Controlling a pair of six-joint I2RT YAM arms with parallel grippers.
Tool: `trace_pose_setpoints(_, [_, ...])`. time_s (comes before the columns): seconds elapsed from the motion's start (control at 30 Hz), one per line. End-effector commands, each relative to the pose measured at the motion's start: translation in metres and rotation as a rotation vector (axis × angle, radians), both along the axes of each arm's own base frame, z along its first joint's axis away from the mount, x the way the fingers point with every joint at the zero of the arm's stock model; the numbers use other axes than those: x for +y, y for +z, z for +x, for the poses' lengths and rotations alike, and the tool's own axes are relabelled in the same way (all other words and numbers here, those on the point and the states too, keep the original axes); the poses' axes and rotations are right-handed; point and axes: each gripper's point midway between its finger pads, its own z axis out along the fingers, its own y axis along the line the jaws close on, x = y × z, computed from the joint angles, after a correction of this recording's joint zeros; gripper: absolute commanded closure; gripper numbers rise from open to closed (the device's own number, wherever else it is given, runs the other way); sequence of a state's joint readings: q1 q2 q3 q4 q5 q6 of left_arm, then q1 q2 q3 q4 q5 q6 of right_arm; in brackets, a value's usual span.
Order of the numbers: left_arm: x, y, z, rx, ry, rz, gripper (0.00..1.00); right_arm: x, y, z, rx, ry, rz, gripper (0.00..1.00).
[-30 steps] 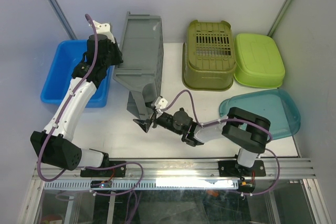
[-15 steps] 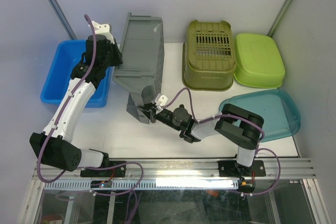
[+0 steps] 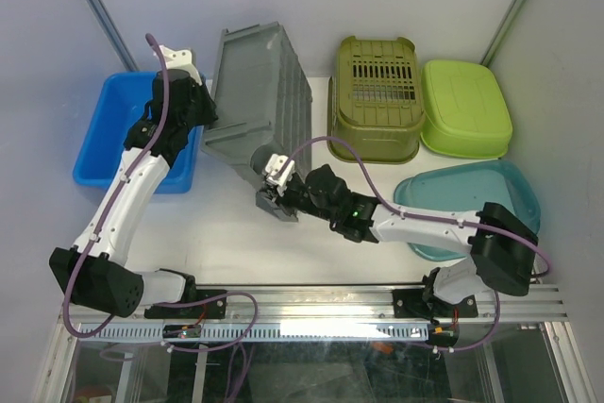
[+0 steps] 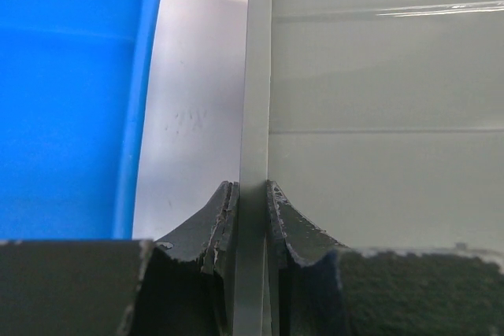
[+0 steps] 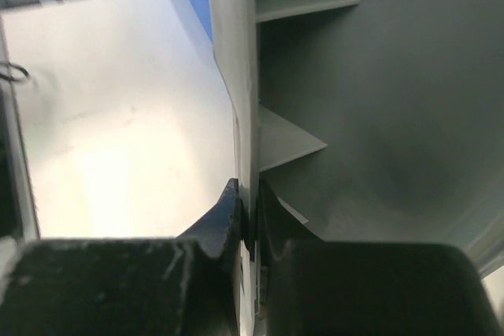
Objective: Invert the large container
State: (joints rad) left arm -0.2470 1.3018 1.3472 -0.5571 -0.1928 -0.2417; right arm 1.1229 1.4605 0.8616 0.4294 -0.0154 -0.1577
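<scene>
The large grey container (image 3: 264, 101) is held off the table, tipped on its side, with its ribbed outer wall facing up. My left gripper (image 3: 200, 118) is shut on its left rim; in the left wrist view the thin grey rim (image 4: 253, 116) runs straight up between my fingers (image 4: 214, 218). My right gripper (image 3: 272, 191) is shut on the near rim; in the right wrist view the grey wall edge (image 5: 236, 76) is pinched between my fingers (image 5: 224, 214), with ribs (image 5: 291, 143) to its right.
A blue bin (image 3: 123, 134) stands at the left, close under my left arm, and shows in the left wrist view (image 4: 71, 92). An olive slotted basket (image 3: 375, 101) and a lime green tub (image 3: 465, 109), both upside down, stand at the back right. A teal lid (image 3: 491, 197) lies at the right.
The grey container has rolled further over, its ribbed side now up. My right gripper has risen and moved toward the back with the rim; my right arm has stretched out. The left gripper shifted slightly.
</scene>
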Motion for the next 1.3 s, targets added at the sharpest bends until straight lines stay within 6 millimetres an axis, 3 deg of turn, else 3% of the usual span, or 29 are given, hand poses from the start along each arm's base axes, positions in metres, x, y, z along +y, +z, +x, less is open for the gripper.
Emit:
trace_pose_setpoints(0.0, [0.006, -0.075, -0.012, 0.231, 0.021, 0.042, 1.00, -0.019, 0.071, 0.001, -0.196, -0.058, -0.094, 1.00])
trace_pose_setpoints(0.23, [0.003, -0.111, -0.015, 0.314, 0.026, 0.029, 1.00, -0.027, 0.060, -0.004, -0.242, -0.033, -0.225, 1.00])
trace_pose_setpoints(0.37, [0.008, -0.121, -0.018, 0.337, 0.052, 0.047, 1.00, -0.024, 0.057, -0.002, -0.249, -0.029, -0.242, 1.00])
trace_pose_setpoints(0.4, [0.011, -0.119, -0.018, 0.337, 0.065, 0.055, 0.88, -0.021, 0.056, -0.003, -0.242, -0.023, -0.241, 1.00])
trace_pose_setpoints(0.5, [0.022, -0.103, -0.016, 0.320, 0.113, 0.093, 0.41, -0.011, 0.049, -0.003, -0.218, -0.003, -0.247, 1.00])
trace_pose_setpoints(0.6, [0.035, -0.079, -0.014, 0.291, 0.164, 0.134, 0.21, 0.000, 0.037, 0.000, -0.188, -0.005, -0.255, 1.00])
trace_pose_setpoints(0.8, [0.062, -0.054, -0.001, 0.289, 0.273, 0.169, 0.17, 0.022, 0.009, 0.017, -0.139, -0.055, -0.254, 1.00])
trace_pose_setpoints(0.93, [0.065, -0.040, 0.006, 0.266, 0.265, 0.104, 0.11, 0.038, -0.012, 0.029, -0.139, -0.050, -0.275, 1.00])
trace_pose_setpoints(1.17, [0.083, -0.017, -0.003, 0.224, 0.309, 0.039, 0.07, 0.051, -0.032, 0.058, -0.216, -0.063, -0.347, 1.00])
trace_pose_setpoints(1.27, [0.079, -0.006, -0.013, 0.188, 0.290, -0.013, 0.01, 0.054, -0.039, 0.072, -0.271, -0.024, -0.378, 1.00])
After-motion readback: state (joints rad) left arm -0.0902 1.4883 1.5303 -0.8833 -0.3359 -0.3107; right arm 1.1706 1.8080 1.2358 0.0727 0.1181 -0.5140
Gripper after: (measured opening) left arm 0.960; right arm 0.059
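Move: The large grey container hangs tilted between the hands. Its middle is about 10 cm right of the left hand, 2 cm ahead and 10 cm lower; from the right hand it is some 19 cm ahead, neither left nor right, and 3 cm lower. From the left hand, the blue tray lies roughly 21 cm left, 6 cm ahead and 25 cm down, and the olive basket 39 cm right, 8 cm ahead and 20 cm down. Lower the container's left rim about 12 cm with the left gripper, easing back slightly, then open wide, let go and draw off left over the blue tray, rising again. Keep the right fingers pinched on the near rim and tip them down some 25 degrees, shifting a little right and down, then sweep left, forward and down. ##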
